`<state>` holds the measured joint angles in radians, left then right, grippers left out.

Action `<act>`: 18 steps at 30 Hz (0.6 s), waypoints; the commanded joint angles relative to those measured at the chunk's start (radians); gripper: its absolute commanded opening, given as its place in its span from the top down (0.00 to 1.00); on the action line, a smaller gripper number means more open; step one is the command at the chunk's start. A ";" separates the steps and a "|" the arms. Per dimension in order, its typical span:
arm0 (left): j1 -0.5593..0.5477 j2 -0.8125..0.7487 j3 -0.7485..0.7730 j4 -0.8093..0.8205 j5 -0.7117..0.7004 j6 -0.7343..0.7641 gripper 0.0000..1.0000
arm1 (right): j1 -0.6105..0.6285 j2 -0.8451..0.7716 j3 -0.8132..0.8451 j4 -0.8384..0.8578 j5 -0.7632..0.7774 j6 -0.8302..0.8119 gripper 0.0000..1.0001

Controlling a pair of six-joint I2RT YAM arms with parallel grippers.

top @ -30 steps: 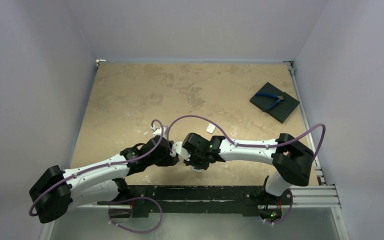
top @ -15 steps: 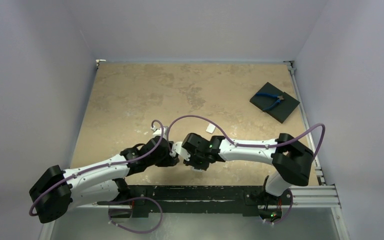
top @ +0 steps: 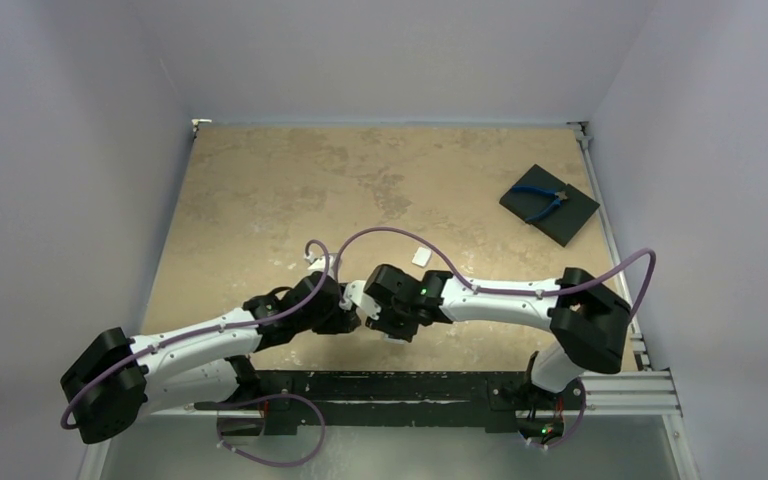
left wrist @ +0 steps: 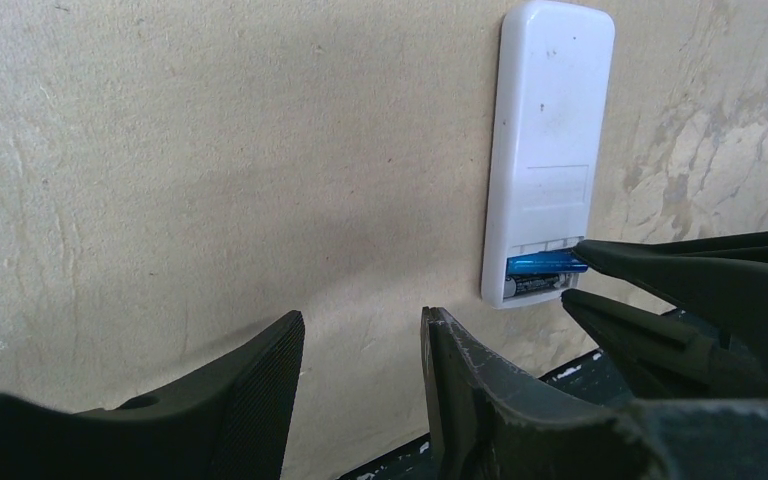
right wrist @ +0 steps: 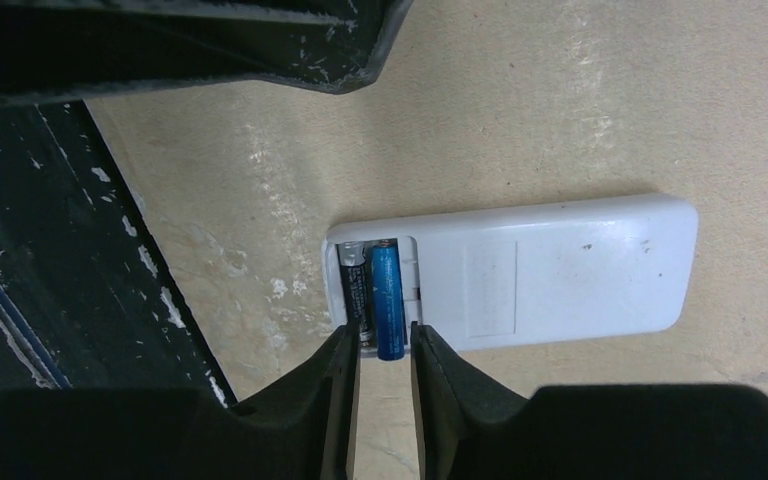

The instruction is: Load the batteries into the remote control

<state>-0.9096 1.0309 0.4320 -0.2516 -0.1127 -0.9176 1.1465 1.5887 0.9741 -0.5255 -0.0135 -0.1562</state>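
Note:
The remote control [right wrist: 560, 270] lies back up on the table, its battery bay open at the end nearest the table's front edge. Both batteries lie side by side in the bay: the dark one [right wrist: 356, 290] on the outer side, the blue one [right wrist: 387, 300] beside it with its end sticking out past the remote's rim. My right gripper [right wrist: 382, 338] is open a little, its fingertips on either side of the blue battery's end with a thin gap. In the left wrist view the remote control [left wrist: 550, 130] and blue battery [left wrist: 540, 263] show too. My left gripper [left wrist: 362, 320] hangs open and empty just to the left.
A small white piece [top: 421, 257] lies on the table just behind the grippers. A black square pad [top: 570, 222] with blue-handled pliers [top: 542, 200] sits at the back right. The black mounting rail [top: 410, 385] runs along the near edge, close to the remote.
The right gripper's jaws have spread slightly apart around the blue battery's end. Both arms have barely moved, and the left gripper is unchanged.

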 commanded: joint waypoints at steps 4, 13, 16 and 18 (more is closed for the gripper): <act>0.001 0.012 0.023 0.045 0.021 -0.003 0.54 | 0.005 -0.134 0.016 -0.012 0.010 0.093 0.67; 0.001 0.049 0.026 0.081 0.057 0.003 0.54 | 0.003 -0.296 0.012 -0.030 0.119 0.332 0.65; 0.001 0.067 0.028 0.098 0.073 0.005 0.54 | -0.009 -0.328 -0.006 -0.028 0.115 0.395 0.65; 0.001 0.083 0.032 0.109 0.081 0.008 0.54 | -0.021 -0.338 -0.016 -0.034 0.119 0.444 0.65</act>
<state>-0.9100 1.0916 0.4320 -0.2028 -0.0601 -0.9169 1.1431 1.2861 0.9730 -0.5529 0.0704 0.1501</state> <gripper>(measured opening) 0.461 0.350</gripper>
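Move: The blue battery lies across the open bay at the remote control's near end, its right end between the right fingertips; its middle is about 2 cm left of the right hand and 1 cm below. The black battery sits 1 cm nearer the robot, beside it. The remote's middle is about 4 cm ahead and 1 cm left of the hand, the white cover some 18 cm ahead and 4 cm right. From the left hand the blue battery is roughly 11 cm right, 1 cm nearer and 3 cm lower. The right hand's already parted fingertips come free of the blue battery's right end and rise nearly straight up, about 9 cm above the remote, slowly at first and then quickly. The wrist swings clockwise and its left side lifts, nearly 20 degrees each; the fingers stay parted. The left hand creeps a good centimetre right and down towards the remote, touching nothing. ##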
